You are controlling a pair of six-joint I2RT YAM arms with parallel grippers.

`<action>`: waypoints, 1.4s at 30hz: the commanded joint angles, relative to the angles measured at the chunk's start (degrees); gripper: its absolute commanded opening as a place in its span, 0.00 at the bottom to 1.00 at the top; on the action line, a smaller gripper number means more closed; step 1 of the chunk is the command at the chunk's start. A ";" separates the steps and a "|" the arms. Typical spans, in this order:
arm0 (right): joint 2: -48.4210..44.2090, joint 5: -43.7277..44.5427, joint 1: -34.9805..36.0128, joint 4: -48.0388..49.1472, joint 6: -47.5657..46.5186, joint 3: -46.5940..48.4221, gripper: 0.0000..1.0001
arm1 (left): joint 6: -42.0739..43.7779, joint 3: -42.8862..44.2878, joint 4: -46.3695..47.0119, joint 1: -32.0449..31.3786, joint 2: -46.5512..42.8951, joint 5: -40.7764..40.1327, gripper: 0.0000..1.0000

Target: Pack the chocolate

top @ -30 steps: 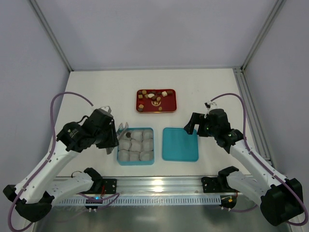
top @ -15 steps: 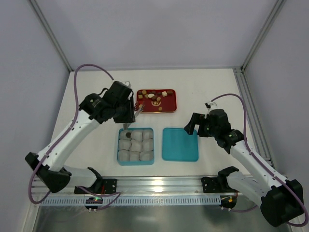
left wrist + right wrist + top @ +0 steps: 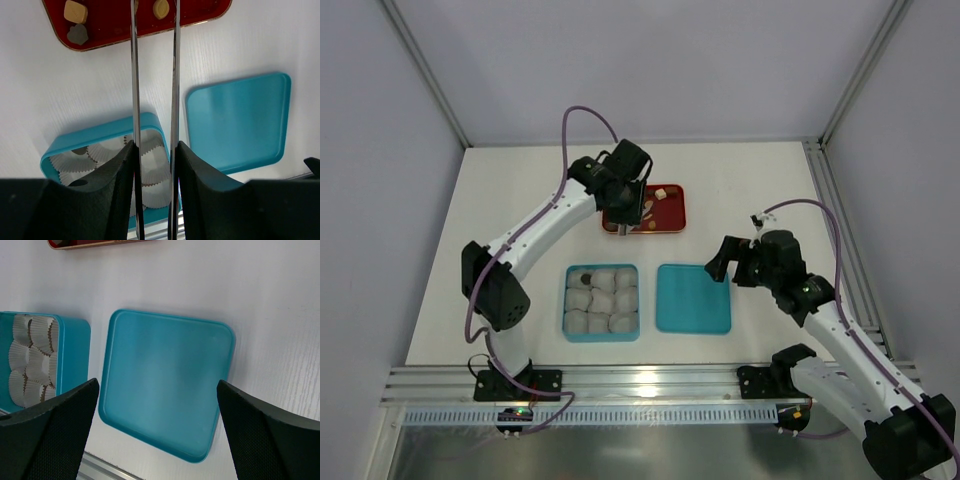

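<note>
The chocolate (image 3: pixel 661 193) lies as small brown and tan pieces on the red tray (image 3: pixel 675 222) at the back of the table. In the left wrist view a tan piece (image 3: pixel 75 11) and a dark piece (image 3: pixel 77 34) show on the tray (image 3: pixel 115 25). My left gripper (image 3: pixel 626 226) hangs over the tray's left half. Its long thin metal blades (image 3: pixel 134 75) stand a little apart, open, with nothing seen between them, and their tips run past the top edge of the view. One dark piece (image 3: pixel 585 278) sits in a back-left paper cup of the teal box (image 3: pixel 567 300). My right gripper (image 3: pixel 157 385) is open above the teal lid (image 3: pixel 167 380).
The teal box (image 3: pixel 100 132) holds several white crinkled paper cups (image 3: pixel 610 300). The teal lid (image 3: pixel 693 298) lies flat just right of it. An aluminium rail (image 3: pixel 650 378) runs along the near edge, and frame posts stand at the back corners.
My left arm has swung from beside the teal box's left side up and right to the red tray. The right arm has barely shifted.
</note>
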 commanded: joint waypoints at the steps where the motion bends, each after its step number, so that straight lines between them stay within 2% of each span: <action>1: -1.45 0.66 0.23 -0.90 -0.36 2.41 1.00 | 2.33 3.27 1.75 -0.26 1.28 0.16 0.37; 15: -2.07 1.01 0.32 -1.78 -0.88 2.85 1.00 | 4.09 3.97 2.54 -0.26 7.08 -1.34 0.37; 26: -2.25 1.80 0.23 -2.40 -1.32 3.20 1.00 | 5.06 7.66 1.76 -0.09 11.30 -2.04 0.37; 42: -2.33 2.15 0.23 -2.57 -1.67 3.20 1.00 | 6.02 10.03 1.05 0.26 14.03 -2.48 0.38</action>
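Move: The left hand, gripping the tongs, hangs over the near edge of the red tray. The chocolates around the tray's middle, where the tongs lead, lie roughly 10 cm ahead, 2 cm right and 18 cm below. A round chocolate sits about 5 cm ahead and 3 cm right; a square gold one in the near-left corner is 5 cm ahead, 7 cm left. From the idle right hand, the middle chocolates are some 19 cm ahead, 18 cm left and 12 cm below. Down and forward goes the left hand, sinking about 5.5 cm while easing some 4 cm outward and slightly right, to bring the tongs lower over the middle of the red tray. It mostly sinks at first, then advances almost level before settling lower again; the wrist rolls only slightly, raising its left side, and the fingers keep their hold on the tongs. ##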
